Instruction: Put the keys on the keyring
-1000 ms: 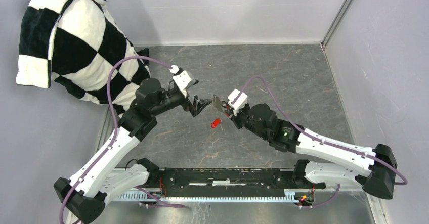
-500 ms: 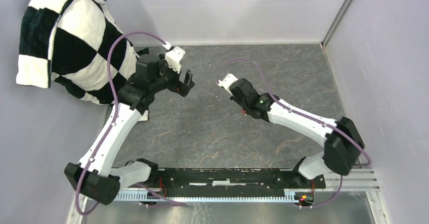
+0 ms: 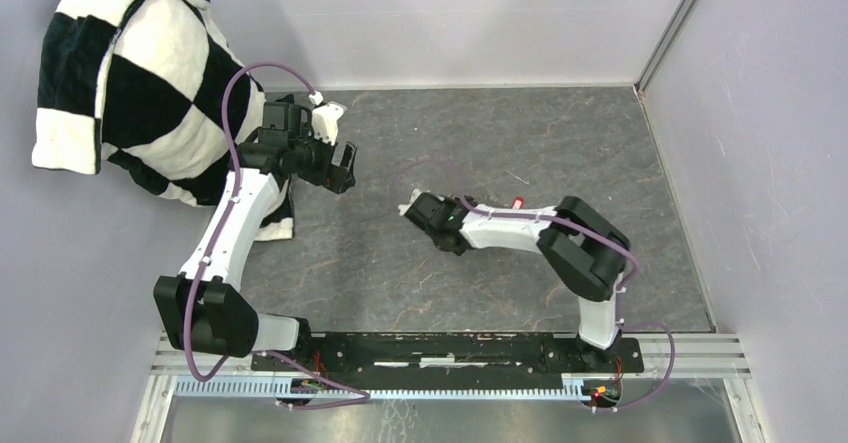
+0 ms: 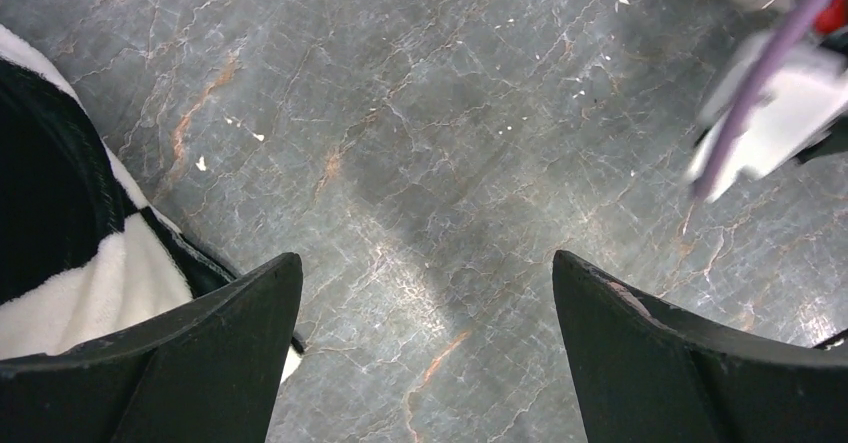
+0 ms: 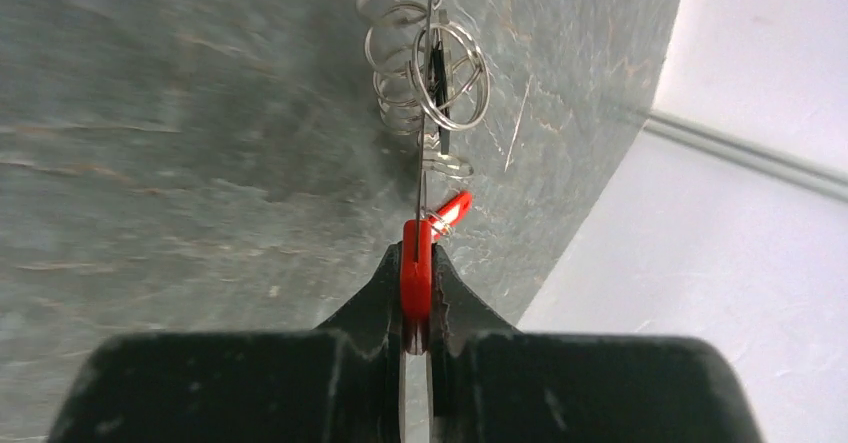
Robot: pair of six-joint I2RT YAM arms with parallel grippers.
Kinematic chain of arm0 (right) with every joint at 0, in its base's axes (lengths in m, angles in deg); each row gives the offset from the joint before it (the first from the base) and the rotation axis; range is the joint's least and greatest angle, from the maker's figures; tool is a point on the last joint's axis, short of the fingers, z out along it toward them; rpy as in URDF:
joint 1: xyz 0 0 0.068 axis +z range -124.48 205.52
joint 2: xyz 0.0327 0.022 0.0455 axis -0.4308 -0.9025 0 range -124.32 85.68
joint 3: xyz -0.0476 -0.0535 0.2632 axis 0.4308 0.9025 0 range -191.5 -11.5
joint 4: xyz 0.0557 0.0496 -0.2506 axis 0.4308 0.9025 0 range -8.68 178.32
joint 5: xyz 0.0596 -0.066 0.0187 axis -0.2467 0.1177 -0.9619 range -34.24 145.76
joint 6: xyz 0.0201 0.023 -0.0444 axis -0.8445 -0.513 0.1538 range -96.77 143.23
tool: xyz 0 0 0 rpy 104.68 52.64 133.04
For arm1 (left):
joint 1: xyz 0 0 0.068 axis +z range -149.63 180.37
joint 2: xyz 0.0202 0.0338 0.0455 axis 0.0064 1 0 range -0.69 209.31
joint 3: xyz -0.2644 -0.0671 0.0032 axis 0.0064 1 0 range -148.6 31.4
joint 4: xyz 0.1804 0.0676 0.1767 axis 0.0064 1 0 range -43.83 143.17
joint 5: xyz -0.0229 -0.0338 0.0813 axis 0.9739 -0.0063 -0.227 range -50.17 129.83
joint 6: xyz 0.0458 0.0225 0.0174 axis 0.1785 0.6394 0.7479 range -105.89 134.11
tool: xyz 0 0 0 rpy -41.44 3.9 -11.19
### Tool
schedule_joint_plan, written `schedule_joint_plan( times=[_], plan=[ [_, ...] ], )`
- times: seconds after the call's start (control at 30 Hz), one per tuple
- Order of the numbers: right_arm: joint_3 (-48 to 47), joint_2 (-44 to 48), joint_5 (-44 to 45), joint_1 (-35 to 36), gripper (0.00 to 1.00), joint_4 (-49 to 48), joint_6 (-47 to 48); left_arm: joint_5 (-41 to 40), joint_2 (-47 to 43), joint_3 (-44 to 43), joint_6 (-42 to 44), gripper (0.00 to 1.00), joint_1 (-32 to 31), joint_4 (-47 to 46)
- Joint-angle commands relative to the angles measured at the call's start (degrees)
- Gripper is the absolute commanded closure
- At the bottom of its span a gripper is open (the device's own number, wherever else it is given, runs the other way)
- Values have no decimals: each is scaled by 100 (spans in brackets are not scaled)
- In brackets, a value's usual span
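Note:
My right gripper [image 5: 416,263] is shut on the red head of a key [image 5: 415,268]. Its thin blade points away edge-on, into a cluster of silvery keyring loops [image 5: 430,73]. A dark sliver among the loops may be the black key; I cannot tell. The red fob [image 5: 455,208] hangs just beyond the fingertips. From above, only a red speck of the key [image 3: 518,203] shows over the folded right arm. My left gripper [image 3: 342,166] is far off near the cloth. It stands open and empty [image 4: 425,258].
A black-and-white checkered cloth [image 3: 130,73] lies at the back left, and its edge [image 4: 60,263] sits beside my left fingers. Walls close the back and right sides. The right arm's white housing and purple cable [image 4: 770,113] show at upper right.
The left gripper has drawn back from the keys to the left rear, still open. The right arm has folded low over the table, keeping its grip on the red key.

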Motion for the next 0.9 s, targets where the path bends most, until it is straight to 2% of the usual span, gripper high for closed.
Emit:
schedule_joint_plan(
  times=[0.0, 0.03, 0.07, 0.1, 0.17, 0.3, 0.4, 0.53, 0.67, 0.77, 0.87],
  plan=[
    [-581, -409, 59, 512, 100, 125, -357, 231, -42, -194, 237, 0, 17, -2],
    [-656, -518, -146, 582, 98, 210, -482, 228, -33, -166, 230, 0, 17, -22],
    [-703, -570, -362, 625, 91, 257, -621, 219, -31, -131, 223, 0, 17, -48],
    [-699, -598, -551, 646, 80, 266, -760, 204, -35, -85, 214, 0, 17, -85],
    [-626, -559, -1000, 686, 64, 230, -954, 208, -86, 56, 211, 0, 17, -197],
    [-408, -277, -1748, 680, 38, 78, -1178, 219, -287, 328, 167, 0, 17, -512],
    [-360, 55, -2286, 642, 4, 61, -1274, 197, -338, 411, 146, 0, 12, -699],
    [-203, 910, -3487, 206, 2, -27, -1575, 166, -302, 439, 133, 0, 47, -860],
    [907, 2597, -4758, -971, 2, -1183, -2246, 253, -291, 691, 68, 0, 144, -1214],
    [1898, 3564, -4690, -1953, 2, -1936, -2545, 493, -362, 1305, -44, 0, 288, -1891],
    [2811, 4119, -4185, -3070, 2, -2437, -2841, 515, -333, 1961, -87, 0, 403, -2666]
  ],
)
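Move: The right hand, low over the table, still pinches the right end of the red-handled plate. The bare spot where it sets that end down lies about 7 cm to its left, 4 cm back and 4 cm lower. The red key fob hangs or lies some 6 cm ahead and 3 cm right, the black key fob about 5 cm ahead and 7 cm left. From the left hand that spot is roughly 32 cm right, 5 cm back, 17 cm below. Still pinching the plate's red handle, the right hand carries it about 7 cm left, a little back and down to the tabletop, then opens wide and lets go. Empty, it rises some 12 cm, swinging right and forward away from the handle while rolling about 60 degrees, left side up. The open left hand sinks roughly 3 cm, well clear. ##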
